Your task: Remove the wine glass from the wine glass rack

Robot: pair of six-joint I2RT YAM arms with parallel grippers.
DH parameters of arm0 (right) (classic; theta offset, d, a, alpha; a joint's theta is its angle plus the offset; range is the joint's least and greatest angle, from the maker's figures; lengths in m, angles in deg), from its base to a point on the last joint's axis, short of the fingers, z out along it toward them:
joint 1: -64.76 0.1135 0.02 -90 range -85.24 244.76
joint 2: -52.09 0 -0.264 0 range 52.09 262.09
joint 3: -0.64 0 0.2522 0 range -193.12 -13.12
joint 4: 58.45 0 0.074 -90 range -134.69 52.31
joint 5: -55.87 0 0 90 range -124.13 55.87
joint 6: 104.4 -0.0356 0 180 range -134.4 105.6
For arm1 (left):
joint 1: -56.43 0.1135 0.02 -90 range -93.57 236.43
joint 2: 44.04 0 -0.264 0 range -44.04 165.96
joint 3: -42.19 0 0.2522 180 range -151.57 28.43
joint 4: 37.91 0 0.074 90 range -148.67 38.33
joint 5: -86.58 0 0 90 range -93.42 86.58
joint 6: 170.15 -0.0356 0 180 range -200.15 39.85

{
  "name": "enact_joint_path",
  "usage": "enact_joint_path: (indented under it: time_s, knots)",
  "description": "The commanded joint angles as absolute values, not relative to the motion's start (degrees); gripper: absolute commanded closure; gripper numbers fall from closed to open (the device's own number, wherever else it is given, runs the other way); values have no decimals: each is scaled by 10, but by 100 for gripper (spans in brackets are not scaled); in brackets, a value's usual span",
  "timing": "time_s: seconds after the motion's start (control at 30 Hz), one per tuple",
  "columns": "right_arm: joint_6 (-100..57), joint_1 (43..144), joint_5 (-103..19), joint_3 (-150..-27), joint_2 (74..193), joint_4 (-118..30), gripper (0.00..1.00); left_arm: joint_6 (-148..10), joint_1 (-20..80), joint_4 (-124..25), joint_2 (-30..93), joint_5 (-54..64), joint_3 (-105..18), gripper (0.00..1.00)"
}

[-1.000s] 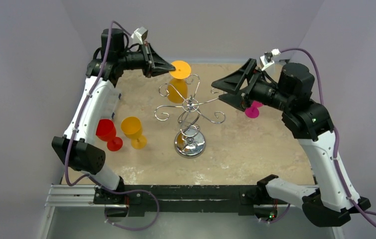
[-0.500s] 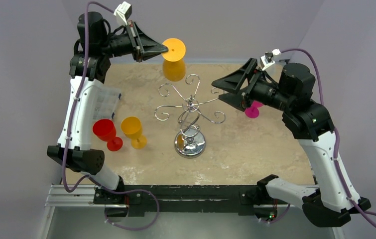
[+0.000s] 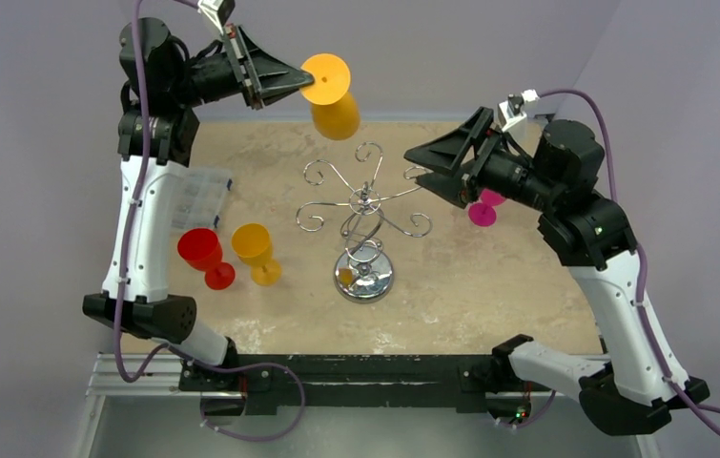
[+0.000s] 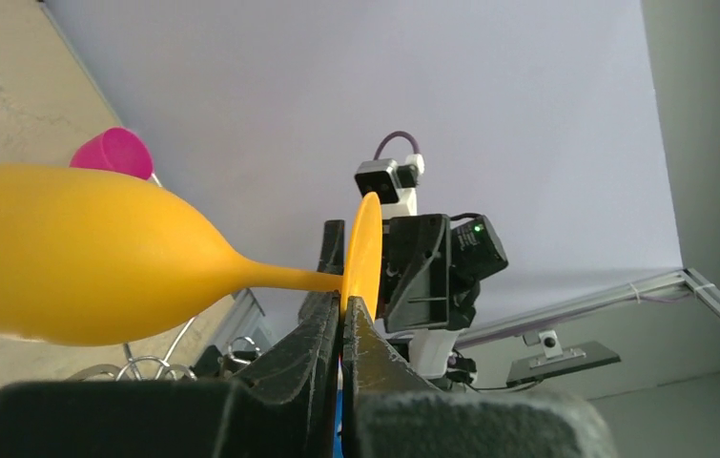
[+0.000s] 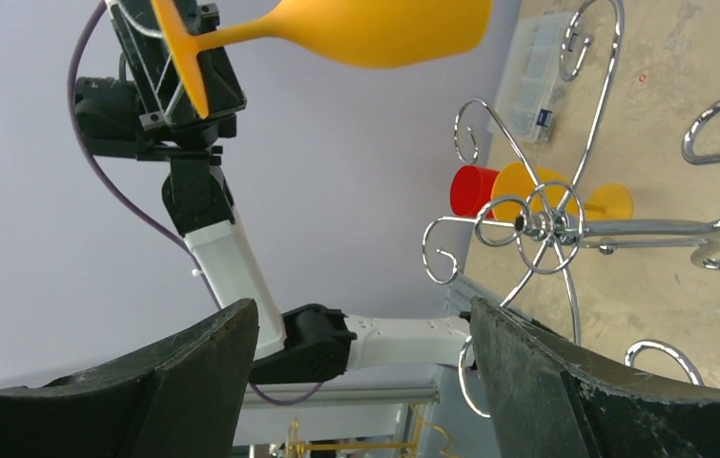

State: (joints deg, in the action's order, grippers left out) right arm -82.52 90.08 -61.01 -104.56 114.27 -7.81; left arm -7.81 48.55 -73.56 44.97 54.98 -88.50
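My left gripper [image 3: 300, 86] is shut on the round foot of an orange wine glass [image 3: 335, 110] and holds it upside down, high above the table and clear of the chrome wine glass rack [image 3: 363, 212]. In the left wrist view the fingers [image 4: 319, 336] pinch the foot's rim and the bowl [image 4: 70, 256] points left. My right gripper [image 3: 411, 162] is open and empty beside the rack's right scroll arms. In the right wrist view the rack [image 5: 546, 224] sits just past the right finger [image 5: 565, 382], and the held glass [image 5: 365, 29] shows at the top.
A red glass [image 3: 205, 256] and an orange glass [image 3: 256, 250] stand at the left of the table. A pink glass [image 3: 483, 210] sits behind my right gripper. A clear plastic box [image 3: 194, 191] lies by the left arm.
My left gripper has lifted the orange glass up and to the left, off the rack's scroll arm and away from it. The right arm has stayed in place.
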Motion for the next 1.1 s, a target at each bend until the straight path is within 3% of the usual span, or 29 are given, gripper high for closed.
enact_joint_path:
  time_s: [0.0, 0.3, 0.5, 0.67, 1.07]
  knots:
    - [-835, 898, -630, -1036, 1140, -158, 19, -18, 489, -645, 414, 572, -912, 100]
    - [-932, 899, -638, -1007, 1152, -377, 18, 118, 488, -509, 384, 559, -906, 100]
    - [-949, 899, -631, -995, 1158, -508, 17, 262, 481, -340, 343, 506, -826, 100]
    - [-983, 899, -662, -998, 1188, -626, 17, 269, 473, -345, 312, 499, -812, 100]
    - [-1018, 898, -691, -1020, 1227, -697, 21, 316, 466, -288, 275, 470, -770, 100]
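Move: The left hand already holds the last yellow wine glass by its foot, bowl hanging down. The open right gripper it is being taken to lies about 13 cm back, 17 cm right and 8 cm below. From the right hand that glass is some 14 cm ahead, 13 cm left and about level. The rack's hub is 10 cm to the right hand's left, barely ahead and 8 cm lower. The standing yellow glass is about 13 cm back, 13 cm left and 40 cm below the left hand. Keeping its pinch on the glass's foot, the left hand draws back about 15 cm while rising 13 cm, turning fingers-up so the bowl swings rightward, towards the right gripper. The right hand rises some 12 cm from beside the rack, its fingers tipping well upward and staying wide open to face the bowl, without taking hold. ##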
